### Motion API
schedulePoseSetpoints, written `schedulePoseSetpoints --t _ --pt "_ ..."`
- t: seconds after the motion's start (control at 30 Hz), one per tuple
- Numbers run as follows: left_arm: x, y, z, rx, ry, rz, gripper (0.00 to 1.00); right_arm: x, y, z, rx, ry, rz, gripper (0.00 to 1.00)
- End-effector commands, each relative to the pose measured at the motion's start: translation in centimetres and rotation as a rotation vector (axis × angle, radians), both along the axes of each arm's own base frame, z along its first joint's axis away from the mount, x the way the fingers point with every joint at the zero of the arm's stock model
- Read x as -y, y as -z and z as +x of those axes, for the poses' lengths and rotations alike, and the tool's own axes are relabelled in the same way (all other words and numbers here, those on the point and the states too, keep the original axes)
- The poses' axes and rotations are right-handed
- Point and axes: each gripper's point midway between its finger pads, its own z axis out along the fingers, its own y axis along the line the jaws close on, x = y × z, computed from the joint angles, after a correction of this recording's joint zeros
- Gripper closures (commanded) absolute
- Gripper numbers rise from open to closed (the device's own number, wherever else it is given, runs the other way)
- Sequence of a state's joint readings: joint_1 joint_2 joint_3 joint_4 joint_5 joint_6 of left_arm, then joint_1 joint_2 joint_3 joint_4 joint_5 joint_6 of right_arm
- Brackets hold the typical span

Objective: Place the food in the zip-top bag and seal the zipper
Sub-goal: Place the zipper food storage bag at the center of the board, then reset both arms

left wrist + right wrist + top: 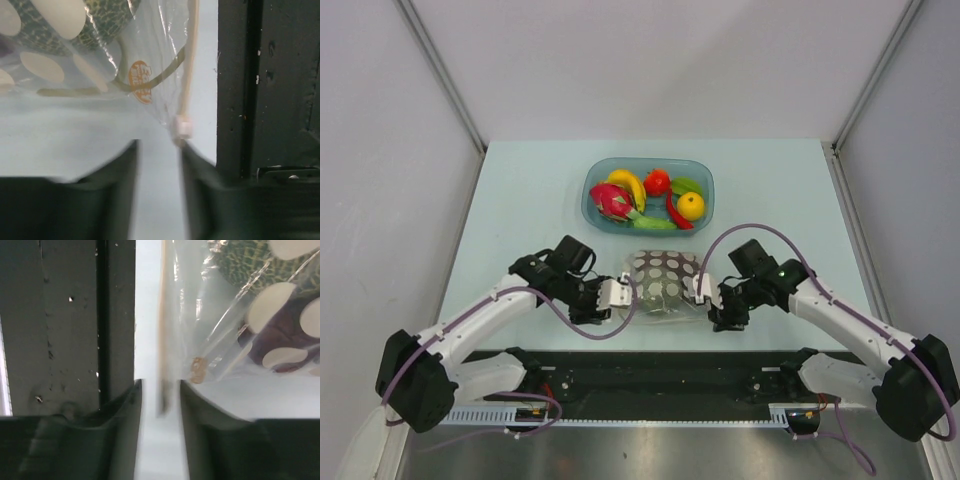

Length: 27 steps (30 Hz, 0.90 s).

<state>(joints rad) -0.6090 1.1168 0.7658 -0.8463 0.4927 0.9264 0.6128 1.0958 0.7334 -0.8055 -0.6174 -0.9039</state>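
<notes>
The zip-top bag [663, 284], clear with white dots, lies on the table between my two grippers. Inside it show the grey-green bumpy ball [102, 22] and the dark red grapes [280, 342]. The zipper [189, 75] runs along the bag's near edge. My left gripper [159, 147] is open; the zipper's end tab sits just off its right fingertip [192, 160] and nothing lies between the jaws. My right gripper [160, 387] is open too, and the zipper's [163, 315] other end hangs loose in the gap, touching neither finger. In the top view the left gripper [623, 295] and the right gripper [698, 293] flank the bag.
A blue translucent bowl [595, 178] behind the bag holds a pink dragon fruit [612, 202], a banana, a tomato, a yellow fruit and other toy food. A black rail [650, 385] runs along the near table edge, close beside both grippers.
</notes>
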Motion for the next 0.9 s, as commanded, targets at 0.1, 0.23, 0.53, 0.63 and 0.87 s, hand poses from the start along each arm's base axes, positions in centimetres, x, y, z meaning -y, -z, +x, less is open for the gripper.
schedulePoseSetpoints --t 0.1,0.23,0.53,0.63,0.87 --pt "1.1 -4.8 -0.7 0.014 -0.028 -0.095 0.11 -0.3 -6.6 0.8 0.100 0.091 0.065 0.19" --pt "1.2 -9.7 0.3 0.033 -0.173 -0.204 0.00 -0.7 -15.1 1.8 0.168 0.239 0.215 0.04" --pt "1.0 -24.4 9.2 0.072 -0.673 -0.647 0.00 1.4 -23.2 9.4 0.225 0.578 0.369 0.00" --pt "-1.0 -25.6 12.2 -0.033 -0.816 -0.662 0.00 4.4 -24.5 14.6 0.126 0.778 0.426 0.00" --pt "-7.3 -23.2 17.6 -0.094 -1.108 -0.633 0.00 15.0 -20.2 23.1 -0.102 1.223 0.496 0.00"
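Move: The bag lies flat, its middle about 7 cm ahead of the left hand and 11 cm to its right, and about 7 cm ahead of the right hand and 10 cm to its left. Each hand has a zipper corner close beside its parting fingertips. Beyond the bag, the blue food bin sits some 30 cm ahead of both hands, 8 cm right of the left one and 13 cm left of the right one. The bag's zipper corners are left on the board as both hands, fingers already parting, open wide and lift off, first nearly straight up. Both then go forward and apart, ending 20 to 25 cm higher and about 20 cm farther out, the right hand swinging out right more than the left hand goes left. The left wrist turns counter-clockwise, the right clockwise, some 55 degrees, fingers swinging forward. ##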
